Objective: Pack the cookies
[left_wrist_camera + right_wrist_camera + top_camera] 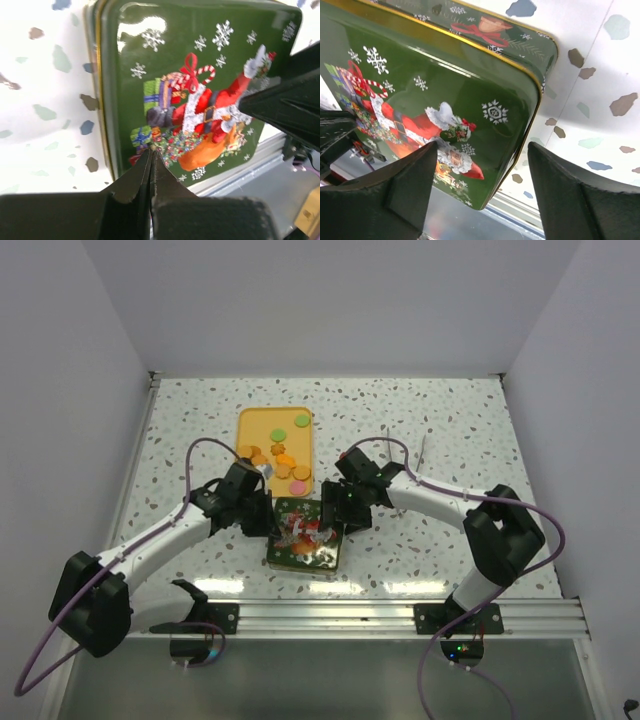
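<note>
The cookies (284, 461), mostly orange with two green ones and a pink one, lie on a yellow tray (255, 421) behind both grippers. In front of the tray sits a green tin (306, 552) with a Santa lid (200, 65). My left gripper (151, 150) is shut, empty, its tips over the lid's left edge; from above it (266, 520) is at the tin's left side. My right gripper (482, 147) is open around the lid's (445, 80) right corner, one finger over the lid and one over the table. The tin's base (520, 35) shows past the lid's edge.
The speckled table (430, 430) has white walls on three sides. An aluminium rail (400, 615) runs along the near edge by the arm bases. My right arm's finger (285, 110) crosses the left wrist view over the lid.
</note>
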### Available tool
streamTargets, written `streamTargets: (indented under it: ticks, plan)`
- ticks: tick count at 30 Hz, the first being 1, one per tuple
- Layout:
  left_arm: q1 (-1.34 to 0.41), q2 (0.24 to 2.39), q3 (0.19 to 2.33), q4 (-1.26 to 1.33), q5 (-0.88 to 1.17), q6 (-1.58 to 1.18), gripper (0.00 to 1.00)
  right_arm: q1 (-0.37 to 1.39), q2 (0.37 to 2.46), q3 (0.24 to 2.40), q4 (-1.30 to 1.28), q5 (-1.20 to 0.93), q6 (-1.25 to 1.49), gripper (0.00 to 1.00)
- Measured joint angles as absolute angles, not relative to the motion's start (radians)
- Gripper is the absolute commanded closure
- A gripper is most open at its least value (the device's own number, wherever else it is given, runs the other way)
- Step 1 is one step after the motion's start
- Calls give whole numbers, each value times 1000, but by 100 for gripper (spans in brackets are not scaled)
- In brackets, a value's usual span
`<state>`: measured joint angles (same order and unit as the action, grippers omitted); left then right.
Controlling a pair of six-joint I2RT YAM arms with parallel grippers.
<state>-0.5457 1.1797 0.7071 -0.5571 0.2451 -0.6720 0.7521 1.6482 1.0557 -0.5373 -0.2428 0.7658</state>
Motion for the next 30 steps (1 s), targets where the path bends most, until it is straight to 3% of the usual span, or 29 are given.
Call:
streamTargets:
  ticks: [4, 8, 18, 30]
  plan:
    - [-546, 1182, 733, -599, 194, -670, 100, 752, 1648, 1074, -556, -223, 758, 11]
    - [-546, 1193, 756, -635, 156, -669, 98, 752, 1648, 1091, -577, -204, 749, 7]
    - [-546, 1197, 823, -692, 114, -658, 61, 752, 1648, 1121, -622, -171, 730, 4]
    - [-546, 1198, 892, -714, 96, -662, 60, 752, 1640, 1131, -638, -162, 720, 4]
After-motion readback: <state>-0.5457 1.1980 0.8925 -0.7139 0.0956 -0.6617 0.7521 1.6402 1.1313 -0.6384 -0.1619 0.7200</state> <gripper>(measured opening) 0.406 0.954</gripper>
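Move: The lid, lying on the cookie tin, has its middle about 6 cm right and 2 cm ahead of the left fingertips, roughly level with them; from the right hand it is about 8 cm left and 1 cm back, also nearly level. The cookie tin's middle is some 6 cm right of the left hand, 3 cm ahead and 4 cm below, the pink cookie some 13 cm ahead, 5 cm right and 6 cm below. The left hand, its shut fingertips resting on the left, near part of the lid, rolls slightly and shifts nearly 2 cm left towards the lid's edge, then opens its fingers partway as it comes free, rising about 4 cm and going some 2 cm forward. Meanwhile the right hand, still astride the lid's right edge with one finger over the top and one outside, opens from fairly wide to nearly full and eases about 1 cm each forward, up and right. ##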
